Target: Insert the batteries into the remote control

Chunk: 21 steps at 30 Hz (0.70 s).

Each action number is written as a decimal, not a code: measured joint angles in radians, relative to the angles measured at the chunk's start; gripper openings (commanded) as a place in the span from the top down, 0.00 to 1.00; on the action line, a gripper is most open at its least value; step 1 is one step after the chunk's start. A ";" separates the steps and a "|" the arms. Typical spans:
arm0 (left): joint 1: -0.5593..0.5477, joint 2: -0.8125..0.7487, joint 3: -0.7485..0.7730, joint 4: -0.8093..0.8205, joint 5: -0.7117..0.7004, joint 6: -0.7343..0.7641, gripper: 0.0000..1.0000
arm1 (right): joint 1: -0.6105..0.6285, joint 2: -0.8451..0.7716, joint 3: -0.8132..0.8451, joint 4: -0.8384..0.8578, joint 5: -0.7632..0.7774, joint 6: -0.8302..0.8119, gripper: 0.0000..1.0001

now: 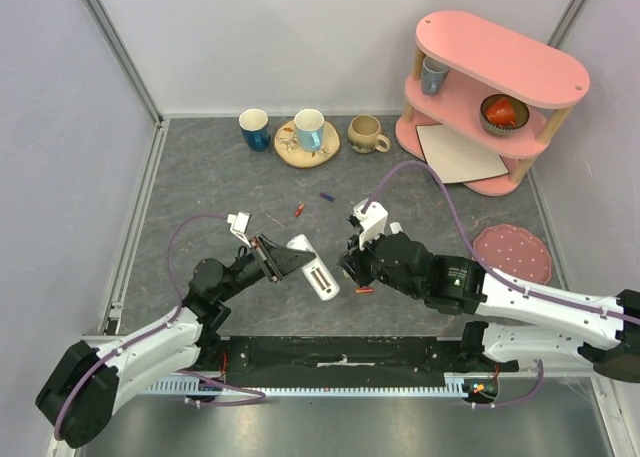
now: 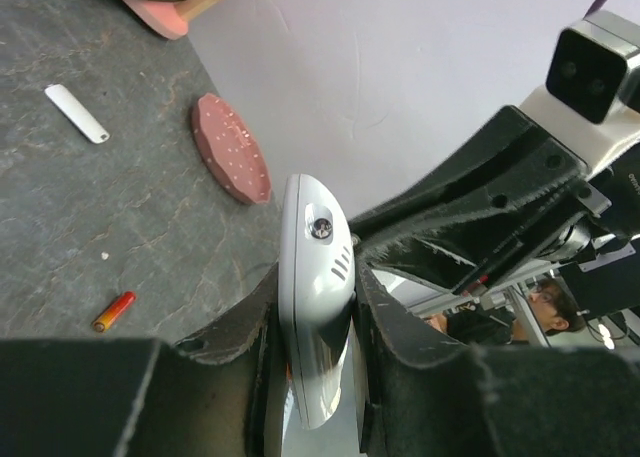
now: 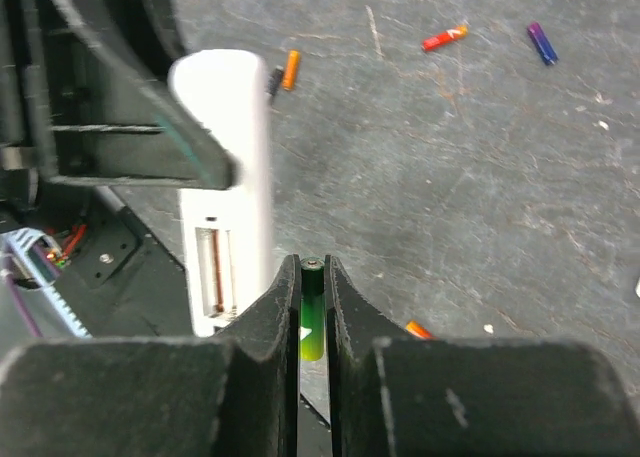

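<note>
My left gripper (image 1: 288, 260) is shut on the white remote control (image 1: 314, 269), holding it tilted above the table; in the left wrist view the remote control (image 2: 315, 297) is pinched edge-on between the black fingers. Its open battery compartment (image 3: 213, 272) faces up. My right gripper (image 3: 312, 277) is shut on a green battery (image 3: 311, 317), just right of the remote control (image 3: 228, 167) and apart from it. Loose batteries lie on the table: a red one (image 1: 298, 211), a blue-purple one (image 1: 326, 196) and a red-orange one (image 1: 365, 291).
A pink three-tier shelf (image 1: 500, 87) with a white card (image 1: 455, 152) stands at the back right. Three cups (image 1: 254, 129) line the back, one on a wooden coaster (image 1: 300, 152). A dark-pink dotted coaster (image 1: 511, 252) lies at right. A small white strip (image 2: 77, 113) lies flat.
</note>
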<state>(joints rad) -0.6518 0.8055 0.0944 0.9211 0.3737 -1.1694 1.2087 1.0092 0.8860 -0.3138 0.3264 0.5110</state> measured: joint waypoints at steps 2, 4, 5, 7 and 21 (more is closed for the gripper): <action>0.000 -0.045 0.000 -0.073 -0.007 0.017 0.98 | -0.018 0.019 0.002 -0.011 0.008 0.010 1.00; 0.000 -0.104 0.000 -0.154 -0.018 0.037 0.98 | -0.071 0.044 -0.005 -0.022 0.005 0.034 1.00; 0.000 -0.136 0.000 -0.192 -0.028 0.047 0.98 | -0.108 0.055 -0.016 -0.020 -0.002 0.050 1.00; 0.001 -0.200 0.000 -0.260 -0.048 0.061 0.98 | -0.205 0.071 -0.056 -0.017 -0.024 0.090 1.00; 0.001 -0.360 -0.004 -0.479 -0.149 0.097 0.98 | -0.428 0.132 -0.319 0.070 0.147 0.782 1.00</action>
<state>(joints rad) -0.6510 0.4454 0.0902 0.4423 0.2249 -1.0729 0.7811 1.1416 0.5671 -0.2440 0.4736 1.2930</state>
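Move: The right hand already grips the green battery, and the open patch of table it is taken to lies about 11 cm ahead, 13 cm to its right and roughly 22 cm below. The remote sits about 6 cm to this hand's left, 1 cm back and slightly lower; on the table are the red battery, 3 cm ahead and 5 cm right, and the white cover, 22 cm ahead and 14 cm right. From the left hand, that patch is some 10 cm ahead and 20 cm right, 22 cm down. The right hand carries the green battery away from the remote, down about 15 cm towards the open table while swinging right and forward, fast at first and then easing, and it turns some 55 degrees clockwise and tips until its fingers point forward and steeply down, the grip kept throughout. The left hand keeps hold of the remote and draws it about 3 cm to the left and slightly down, turning a little counter-clockwise. ##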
